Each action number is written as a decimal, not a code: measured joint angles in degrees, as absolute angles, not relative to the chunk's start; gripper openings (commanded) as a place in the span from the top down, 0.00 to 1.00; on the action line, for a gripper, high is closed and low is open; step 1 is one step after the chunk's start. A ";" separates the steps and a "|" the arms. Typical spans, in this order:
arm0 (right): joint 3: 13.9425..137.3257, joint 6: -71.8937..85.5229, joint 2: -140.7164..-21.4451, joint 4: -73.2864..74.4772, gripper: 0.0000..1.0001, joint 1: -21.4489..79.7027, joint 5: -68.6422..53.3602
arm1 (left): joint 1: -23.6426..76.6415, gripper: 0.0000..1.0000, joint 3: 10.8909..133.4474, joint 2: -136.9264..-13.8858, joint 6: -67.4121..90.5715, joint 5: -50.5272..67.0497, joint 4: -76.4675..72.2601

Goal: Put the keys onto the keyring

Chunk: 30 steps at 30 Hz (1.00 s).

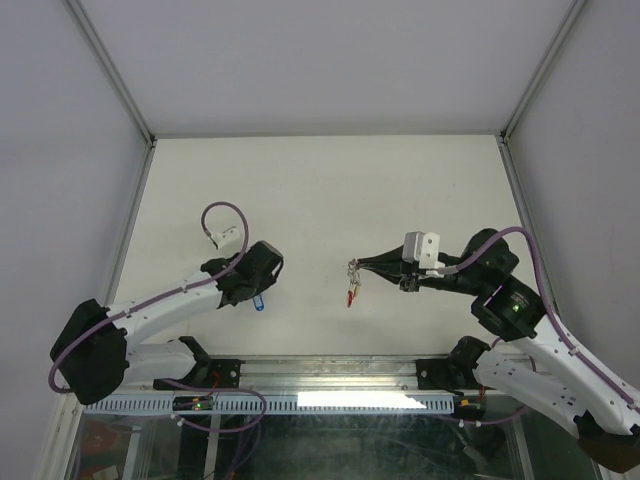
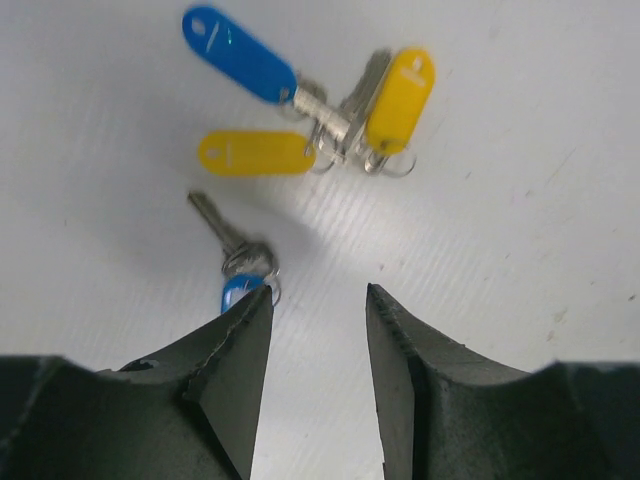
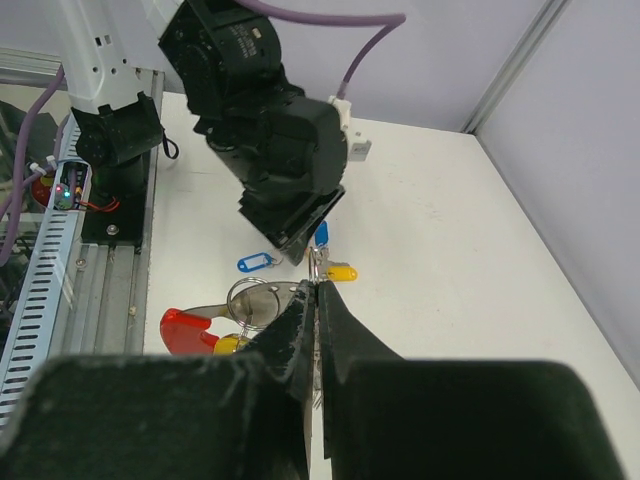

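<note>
In the left wrist view, three keys lie bunched on the white table: a blue tag (image 2: 238, 52), a yellow tag (image 2: 256, 153) and another yellow tag (image 2: 400, 100). A fourth key with a blue tag (image 2: 238, 288) lies apart, its tag half hidden by my left finger. My left gripper (image 2: 318, 292) hovers just short of them, open, with only bare table between the jaws. My right gripper (image 3: 313, 285) is shut on the keyring's metal part, holding it above the table. The red crescent (image 3: 190, 330) and a wire ring (image 3: 255, 300) hang to its left. From above, the keyring (image 1: 351, 290) dangles at the table's middle.
The table (image 1: 330, 190) is white, with grey walls at the back and both sides. A cable tray and rail (image 1: 300, 400) run along the near edge between the arm bases. The left arm's black wrist (image 3: 280, 150) looms across from the right gripper.
</note>
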<state>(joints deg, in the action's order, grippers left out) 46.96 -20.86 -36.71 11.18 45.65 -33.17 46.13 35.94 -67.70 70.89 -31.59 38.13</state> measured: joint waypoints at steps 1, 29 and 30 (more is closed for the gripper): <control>46.96 -20.86 -36.69 11.27 1.00 45.67 -33.17 | 45.10 0.58 37.06 -67.96 68.95 -31.55 37.91; 46.98 -18.81 -36.69 13.23 1.00 45.69 -32.10 | 24.27 0.62 38.41 -73.89 36.73 -12.69 22.85; 46.96 -18.68 -36.71 13.23 1.00 45.69 -32.10 | 24.27 0.62 38.41 -73.95 36.27 -11.86 22.55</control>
<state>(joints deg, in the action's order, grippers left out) 46.96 -18.68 -36.71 13.23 45.69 -32.10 24.27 38.41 -73.95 36.27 -11.86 22.55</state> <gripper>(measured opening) 0.008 0.382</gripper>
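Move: The heap of keys with yellow and blue tags lies about 7 cm ahead of the open left hand, 1 cm to its left and some 3 cm below. The loose blue-tagged key lies on the table about 3 cm to the hand's left and 1 cm back, just as low. From the right hand, that heap is roughly 14 cm ahead, 24 cm to the left and 31 cm below. The left hand leaves the loose blue-tagged key and goes forward about 6 cm to the key heap, rising some 3 cm at first and swinging left about 5 cm before easing back right. It then sinks again to about its starting height, turning some 15 degrees clockwise, and finishes with its fingers still open just over the rings and keys of the heap. ##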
